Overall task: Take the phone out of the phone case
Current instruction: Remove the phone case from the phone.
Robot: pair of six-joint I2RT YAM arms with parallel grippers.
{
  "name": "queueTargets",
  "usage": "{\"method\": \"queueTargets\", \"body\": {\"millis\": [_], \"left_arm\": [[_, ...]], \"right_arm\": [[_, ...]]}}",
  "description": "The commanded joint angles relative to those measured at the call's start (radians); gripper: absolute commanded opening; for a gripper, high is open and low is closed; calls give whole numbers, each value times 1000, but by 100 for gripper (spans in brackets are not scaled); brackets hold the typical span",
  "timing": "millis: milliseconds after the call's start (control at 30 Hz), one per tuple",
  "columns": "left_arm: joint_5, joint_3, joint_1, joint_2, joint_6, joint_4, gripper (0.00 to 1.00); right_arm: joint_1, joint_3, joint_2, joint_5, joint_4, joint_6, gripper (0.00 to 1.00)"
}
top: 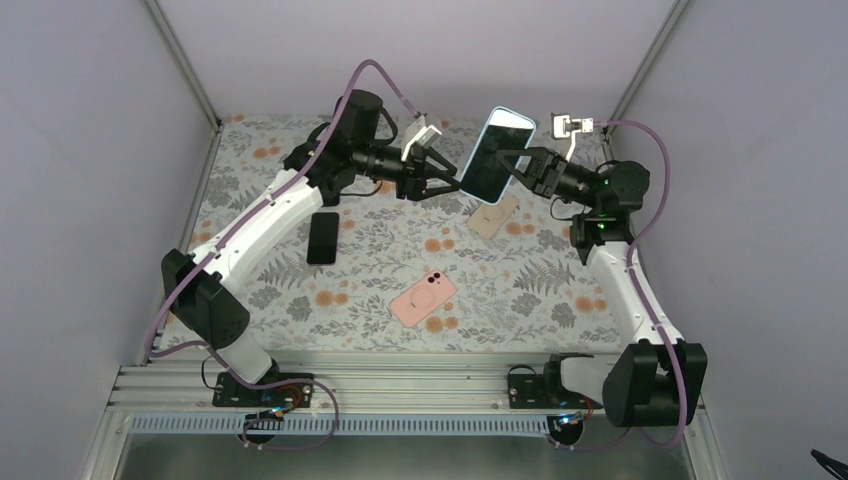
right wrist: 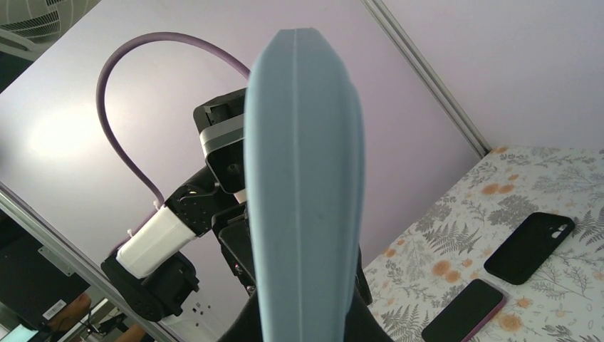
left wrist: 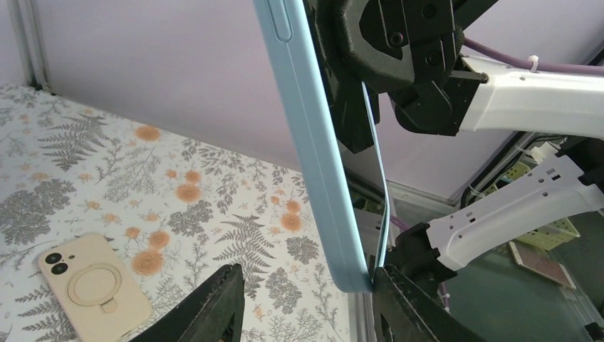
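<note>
The phone (top: 497, 152), dark screen up, sits in a light blue phone case (left wrist: 313, 142) and is held tilted in the air over the back of the table. My right gripper (top: 520, 165) is shut on the case's right side, and in the right wrist view the case (right wrist: 306, 178) fills the space between its fingers (right wrist: 303, 324). My left gripper (top: 445, 182) is at the case's lower left corner. Its jaws (left wrist: 306, 303) are open around that corner. One finger (left wrist: 402, 306) touches the case, while the other finger (left wrist: 214, 310) stands apart from it.
On the floral table lie a black phone (top: 323, 237), a pink case with a ring (top: 424, 298) and a beige case (top: 494, 216), which the left wrist view shows below the held case (left wrist: 92, 285). Grey walls close in the left, back and right.
</note>
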Motion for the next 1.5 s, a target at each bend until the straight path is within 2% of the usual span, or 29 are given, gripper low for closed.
{"method": "queueTargets", "body": {"millis": [0, 200, 467, 867, 1100, 1267, 1467], "left_arm": [[-36, -7, -1, 12, 21, 10, 44], [-59, -10, -3, 15, 21, 10, 42], [-145, -27, -4, 26, 25, 1, 29], [-236, -22, -4, 64, 32, -18, 19], [-214, -9, -6, 89, 12, -13, 18], [-203, -27, -6, 97, -11, 1, 17], [-188, -52, -3, 98, -62, 41, 17]], "right_arm": [[14, 33, -29, 15, 73, 32, 4], [24, 30, -34, 15, 72, 31, 4], [28, 39, -34, 16, 75, 30, 4], [33, 41, -33, 11, 112, 57, 4], [37, 26, -28, 11, 207, 125, 4], [36, 4, -16, 28, 385, 281, 4], [36, -5, -8, 62, 476, 384, 4]]}}
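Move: The light-blue phone case, phone inside, has its free lower-left corner about 2 cm to the left hand's right and 1 cm back, just by the nearer finger; the phone's middle is some 6 cm right, 4 ahead and 4 above. On the table roughly 35 cm below lies the beige case, about 15 cm ahead and 15 to the right. From the right hand, gripping the opposite long edge, that corner is some 6 cm left, 4 back and 4 down. The blue case's lower-left corner gets closed in by the left fingers, which go from half open to nearly shut around it while that hand drifts forward about 1.5 cm and a little right, then eases slightly back and up. The right hand keeps its grip on the phone's far edge, creeping forward about 1 cm, then lifting slightly and rolling some 5 degrees, its left side rising. ##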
